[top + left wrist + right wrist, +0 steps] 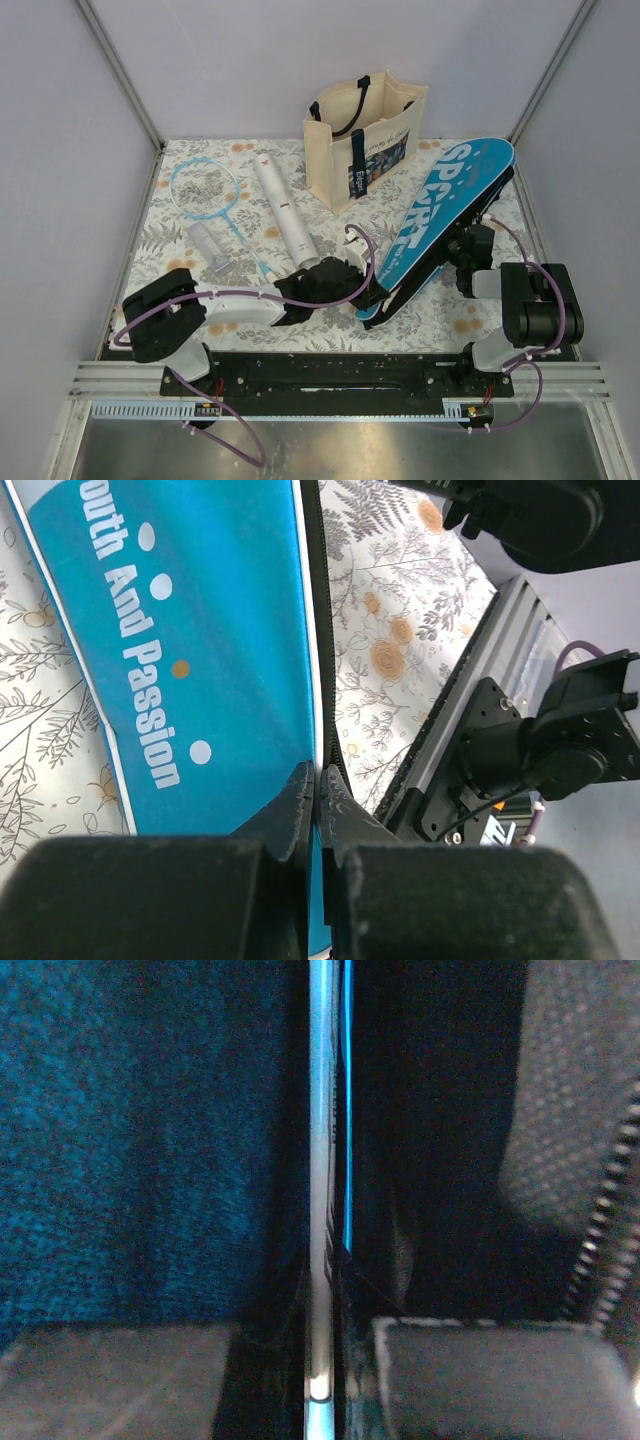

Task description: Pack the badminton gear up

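The blue case lettered "SPORT" lies slanted at the right of the table. My left gripper is shut on the case's near narrow end. In the left wrist view the left gripper pinches the zip edge of the case. My right gripper is shut on a racket's shaft at the case's opening. Up close the right gripper clamps a thin white-and-blue racket shaft, with dark lining beside it. One light-blue racket and the long white tube lie at the left, apart from both grippers.
A cream tote bag with navy straps stands upright at the back, just left of the case's wide end. The flowered cloth covers the table. A metal rail runs along the near edge, and pale walls close in the other sides.
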Controlling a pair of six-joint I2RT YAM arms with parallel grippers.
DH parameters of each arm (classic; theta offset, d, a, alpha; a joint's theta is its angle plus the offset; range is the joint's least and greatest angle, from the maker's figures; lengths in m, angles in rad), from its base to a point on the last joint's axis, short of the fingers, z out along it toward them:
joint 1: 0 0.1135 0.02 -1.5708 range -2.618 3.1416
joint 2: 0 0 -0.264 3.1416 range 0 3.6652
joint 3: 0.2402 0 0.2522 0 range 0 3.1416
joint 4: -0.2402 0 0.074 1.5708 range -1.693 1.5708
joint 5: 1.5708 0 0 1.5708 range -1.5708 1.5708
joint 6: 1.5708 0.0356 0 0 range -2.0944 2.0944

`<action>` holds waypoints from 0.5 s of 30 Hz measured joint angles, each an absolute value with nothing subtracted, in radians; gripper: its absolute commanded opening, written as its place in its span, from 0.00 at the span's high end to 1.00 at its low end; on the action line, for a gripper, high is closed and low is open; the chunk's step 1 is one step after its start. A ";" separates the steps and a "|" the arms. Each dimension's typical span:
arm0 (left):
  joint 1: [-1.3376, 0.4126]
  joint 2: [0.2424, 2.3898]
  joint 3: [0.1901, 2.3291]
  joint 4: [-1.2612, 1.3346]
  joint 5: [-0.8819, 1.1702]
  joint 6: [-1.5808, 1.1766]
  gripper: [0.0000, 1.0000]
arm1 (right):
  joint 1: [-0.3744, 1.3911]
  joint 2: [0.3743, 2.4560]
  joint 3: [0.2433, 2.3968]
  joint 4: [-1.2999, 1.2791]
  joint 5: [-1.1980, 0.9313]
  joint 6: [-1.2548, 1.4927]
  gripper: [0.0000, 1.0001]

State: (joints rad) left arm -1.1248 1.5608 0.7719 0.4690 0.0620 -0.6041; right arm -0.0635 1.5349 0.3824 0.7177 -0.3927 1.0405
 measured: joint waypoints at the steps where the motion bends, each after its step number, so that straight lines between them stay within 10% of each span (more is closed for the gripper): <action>1: -1.126 1.566 0.772 0.468 0.053 -0.604 1.00 | -0.049 1.545 0.393 0.720 -0.381 1.040 0.78; 7: -1.141 1.607 0.774 0.461 0.009 -0.611 1.00 | -0.020 1.550 0.460 0.609 -0.303 1.028 0.46; 15: -1.152 1.666 0.813 0.411 -0.059 -0.631 1.00 | -0.020 1.337 0.486 0.193 -0.183 0.955 0.36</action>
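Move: My right fingers hold the racket shaft in the racket bag's mouth. The bag's middle lies about 4 cm to their left, 3 cm ahead and level with them; the racket handle trails some 10 cm back, 4 cm left and 4 cm lower; the tote stands about 28 cm ahead, 22 cm left. From my left hand, pinching the bag's near edge, the bag's middle is some 22 cm ahead, 13 cm right and 6 cm lower. I nudge my right hand forward about 1 cm into the bag while its fingers open and let go of the racket shaft. Then I draw it back towards the handle and to the right, 3 to 4 cm, tipping the fingers down a little. My left hand keeps its pinch on the bag's edge and lowers it about 4 cm. ##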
